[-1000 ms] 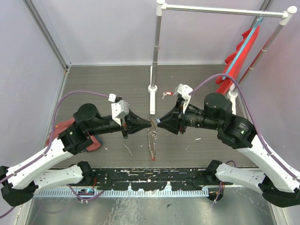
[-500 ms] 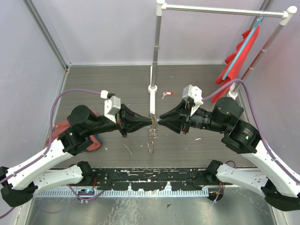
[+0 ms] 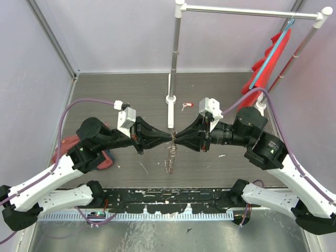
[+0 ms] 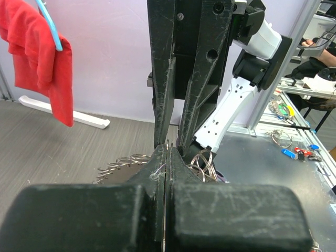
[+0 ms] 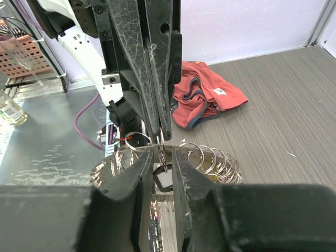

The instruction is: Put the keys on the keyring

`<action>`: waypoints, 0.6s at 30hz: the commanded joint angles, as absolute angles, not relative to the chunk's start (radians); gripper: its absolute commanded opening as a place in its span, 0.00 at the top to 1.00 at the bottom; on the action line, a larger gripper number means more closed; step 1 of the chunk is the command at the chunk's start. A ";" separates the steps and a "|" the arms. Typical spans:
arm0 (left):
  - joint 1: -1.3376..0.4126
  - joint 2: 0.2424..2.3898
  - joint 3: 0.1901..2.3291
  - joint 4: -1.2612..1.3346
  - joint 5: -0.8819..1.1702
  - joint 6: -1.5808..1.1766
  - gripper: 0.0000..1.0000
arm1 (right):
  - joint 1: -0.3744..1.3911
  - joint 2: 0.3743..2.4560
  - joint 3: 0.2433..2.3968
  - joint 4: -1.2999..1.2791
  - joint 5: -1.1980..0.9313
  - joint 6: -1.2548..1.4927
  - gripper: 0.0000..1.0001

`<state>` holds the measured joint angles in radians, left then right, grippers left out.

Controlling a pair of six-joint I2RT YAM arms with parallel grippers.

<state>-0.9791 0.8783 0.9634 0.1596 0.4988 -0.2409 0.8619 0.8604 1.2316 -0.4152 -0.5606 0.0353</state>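
Mid-table, my two grippers meet tip to tip above the surface. My left gripper is shut on the wire of the keyring, a big silvery loop strung with several small split rings, which hangs below it. My right gripper is open by a narrow gap. It straddles a small split ring that carries a black-tagged key, and its pads stand just off that ring. A red-headed key lies on the table behind. Other keys are hidden.
A white rack pole stands right behind the grippers on its base. A red cloth on a blue hanger hangs at the back right. Another red cloth lies under the left arm. A black rail runs along the near edge.
My right gripper has risen slightly, and its jaws have narrowed. The left arm has shifted slightly, and the hanging keyring sits higher and shorter.
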 commanded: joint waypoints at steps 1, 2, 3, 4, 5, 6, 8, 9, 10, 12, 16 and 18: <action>-0.982 0.880 0.980 0.239 0.518 -0.250 1.00 | 0.865 0.862 1.244 -0.356 -0.594 0.026 0.75; -0.983 0.882 0.979 0.241 0.518 -0.251 1.00 | 0.865 0.864 1.245 -0.355 -0.597 0.026 0.75; -0.982 0.883 0.978 0.242 0.518 -0.252 1.00 | 0.865 0.865 1.247 -0.352 -0.602 0.026 0.76; -0.983 0.884 0.977 0.243 0.518 -0.252 1.00 | 0.865 0.868 1.246 -0.352 -0.603 0.026 0.78; -0.981 0.885 0.977 0.245 0.518 -0.252 1.00 | 0.866 0.870 1.247 -0.354 -0.604 0.026 0.79; -0.982 0.886 0.978 0.246 0.518 -0.253 1.00 | 0.865 0.872 1.246 -0.354 -0.605 0.026 0.81; -0.981 0.887 0.979 0.246 0.518 -0.253 1.00 | 0.865 0.876 1.246 -0.357 -0.606 0.026 0.83; -0.981 0.885 0.979 0.248 0.517 -0.252 1.00 | 0.865 0.877 1.243 -0.357 -0.607 0.025 0.83; -0.983 0.885 0.979 0.248 0.517 -0.252 1.00 | 0.865 0.879 1.243 -0.358 -0.606 0.025 0.84; -0.982 0.885 0.979 0.249 0.516 -0.252 1.00 | 0.865 0.880 1.242 -0.359 -0.607 0.023 0.89; -0.983 0.885 0.977 0.249 0.514 -0.252 1.00 | 0.866 0.881 1.245 -0.363 -0.606 0.020 0.99; -0.981 0.885 0.976 0.248 0.515 -0.252 1.00 | 0.865 0.880 1.252 -0.373 -0.604 0.015 0.99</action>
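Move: The small metal loop at the top of the keyring sits in the left fingertips, about 1 cm to that hand's right, and some 2 cm to the right hand's left, level with both. From the right hand, the keyring's middle hangs roughly 6 cm below and 2 cm to the left, neither ahead nor back; the black-and-white tag is about 4 cm below and 2 cm to the left, also with no forward offset. The small metal loop, still held in the shut left fingertips, is pinched by the right fingers, which close from about a quarter open until almost shut on its edge, tip to tip with the left. Both hands ease barely half a centimetre towards each other and a touch down; neither wrist turns noticeably. ##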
